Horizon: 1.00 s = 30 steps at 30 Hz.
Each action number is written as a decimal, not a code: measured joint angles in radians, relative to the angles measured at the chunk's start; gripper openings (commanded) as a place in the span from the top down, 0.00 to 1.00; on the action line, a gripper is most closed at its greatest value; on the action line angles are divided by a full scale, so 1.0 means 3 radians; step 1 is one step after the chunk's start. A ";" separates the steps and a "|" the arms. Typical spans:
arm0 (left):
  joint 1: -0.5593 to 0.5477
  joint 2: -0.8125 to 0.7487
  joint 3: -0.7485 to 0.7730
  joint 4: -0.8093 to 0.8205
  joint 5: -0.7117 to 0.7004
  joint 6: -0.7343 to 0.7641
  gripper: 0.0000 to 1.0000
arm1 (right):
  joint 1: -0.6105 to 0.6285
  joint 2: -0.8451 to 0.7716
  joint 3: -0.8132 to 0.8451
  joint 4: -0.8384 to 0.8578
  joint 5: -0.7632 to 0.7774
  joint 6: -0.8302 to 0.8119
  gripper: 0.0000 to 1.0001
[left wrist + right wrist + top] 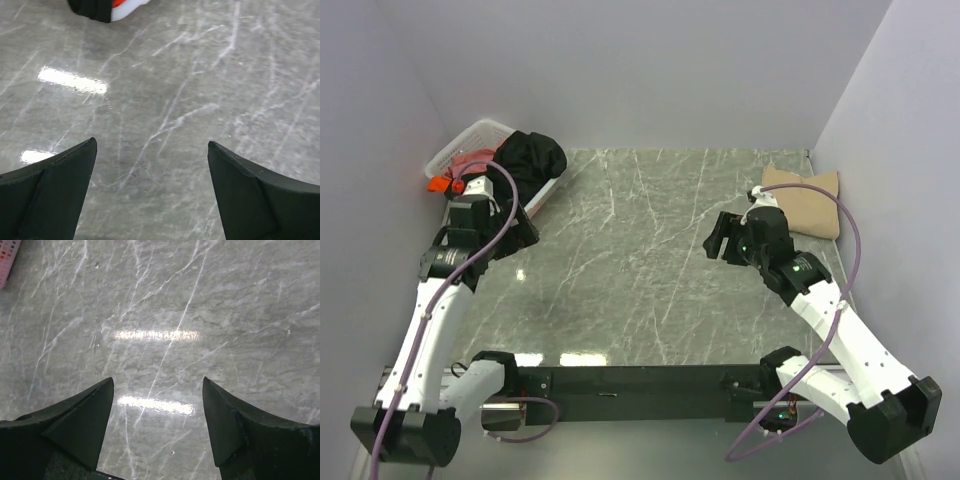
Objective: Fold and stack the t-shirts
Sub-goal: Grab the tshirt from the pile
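A black t-shirt (534, 158) hangs over the rim of a white lattice basket (470, 138) at the back left, with orange cloth (453, 182) beside it. A folded tan t-shirt (804, 198) lies at the back right. My left gripper (523, 232) hovers just in front of the basket, open, with only bare marble between its fingers (151, 144). My right gripper (721, 237) hangs left of the tan t-shirt, open and empty over the table (158, 381). A black and orange bit of the basket's load (102, 7) shows at the top of the left wrist view.
The grey marble table (650, 260) is walled in at the left, back and right. The basket's pink-filled corner (7, 260) shows at the top left of the right wrist view. A black rail (640, 378) with both arm bases runs along the near edge.
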 measured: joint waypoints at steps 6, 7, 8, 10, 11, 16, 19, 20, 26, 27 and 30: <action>0.0001 0.0324 0.0048 0.0018 -0.0170 0.0008 0.01 | 0.0001 -0.0022 0.0025 -0.0034 0.0126 -0.0047 0.21; 0.0001 0.0369 0.0072 0.0019 -0.0191 0.0005 0.01 | 0.0001 -0.0029 0.0034 -0.0038 0.0150 -0.0053 0.21; 0.0005 0.0434 0.0122 0.0029 -0.0214 0.0001 0.01 | 0.0000 -0.0043 0.0037 -0.0039 0.0168 -0.0057 0.21; 0.0033 0.0570 0.0230 0.0065 -0.0245 0.0000 0.01 | 0.0001 -0.0084 0.0037 -0.0056 0.0205 -0.0061 0.21; 0.0052 0.0645 0.0295 0.0092 -0.0259 -0.0001 0.01 | 0.0000 -0.0100 0.0037 -0.0062 0.0220 -0.0064 0.21; 0.0286 0.1096 0.0632 0.0253 -0.0271 0.0004 0.01 | 0.0000 -0.0168 0.0037 -0.0111 0.0273 -0.0074 0.21; 0.0454 0.1371 0.0767 0.0393 -0.0299 0.0015 0.01 | 0.0000 -0.0175 0.0037 -0.0135 0.0287 -0.0074 0.21; 0.0491 0.1466 0.0806 0.0430 -0.0331 0.0019 0.01 | 0.0000 -0.0182 0.0036 -0.0135 0.0289 -0.0074 0.21; 0.0532 0.2005 0.0946 0.0615 -0.0423 0.0130 0.01 | 0.0001 -0.0263 0.0006 -0.0132 0.0282 -0.0070 0.21; 0.0532 0.2107 0.0987 0.0631 -0.0436 0.0151 0.01 | 0.0000 -0.0275 -0.0009 -0.0127 0.0281 -0.0071 0.21; 0.0533 0.2350 0.1162 0.0629 -0.0468 0.0187 0.03 | 0.0000 -0.0300 -0.0062 -0.0130 0.0266 -0.0070 0.21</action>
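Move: The black t-shirt, heaped over the near right side of the white basket, has its middle roughly 20 cm ahead of the left hand, 5 cm to its left and 11 cm lower. The basket's middle is about as far ahead but some 11 cm left and 17 cm down; the red cloth inside lies about 20 cm ahead and 13 cm left. From the right hand the black t-shirt is about 20 cm ahead and 43 cm left. The black t-shirt on the basket is what the left hand closes in on, fingers kept wide open. After a small dip the hand sweeps forward about 15 cm and 8 cm left, then sinks over the shirt's near end, finishing about 6 cm lower while turning some 15 degrees counter-clockwise and tipping further down. The right hand drifts about 2 cm to its right. ##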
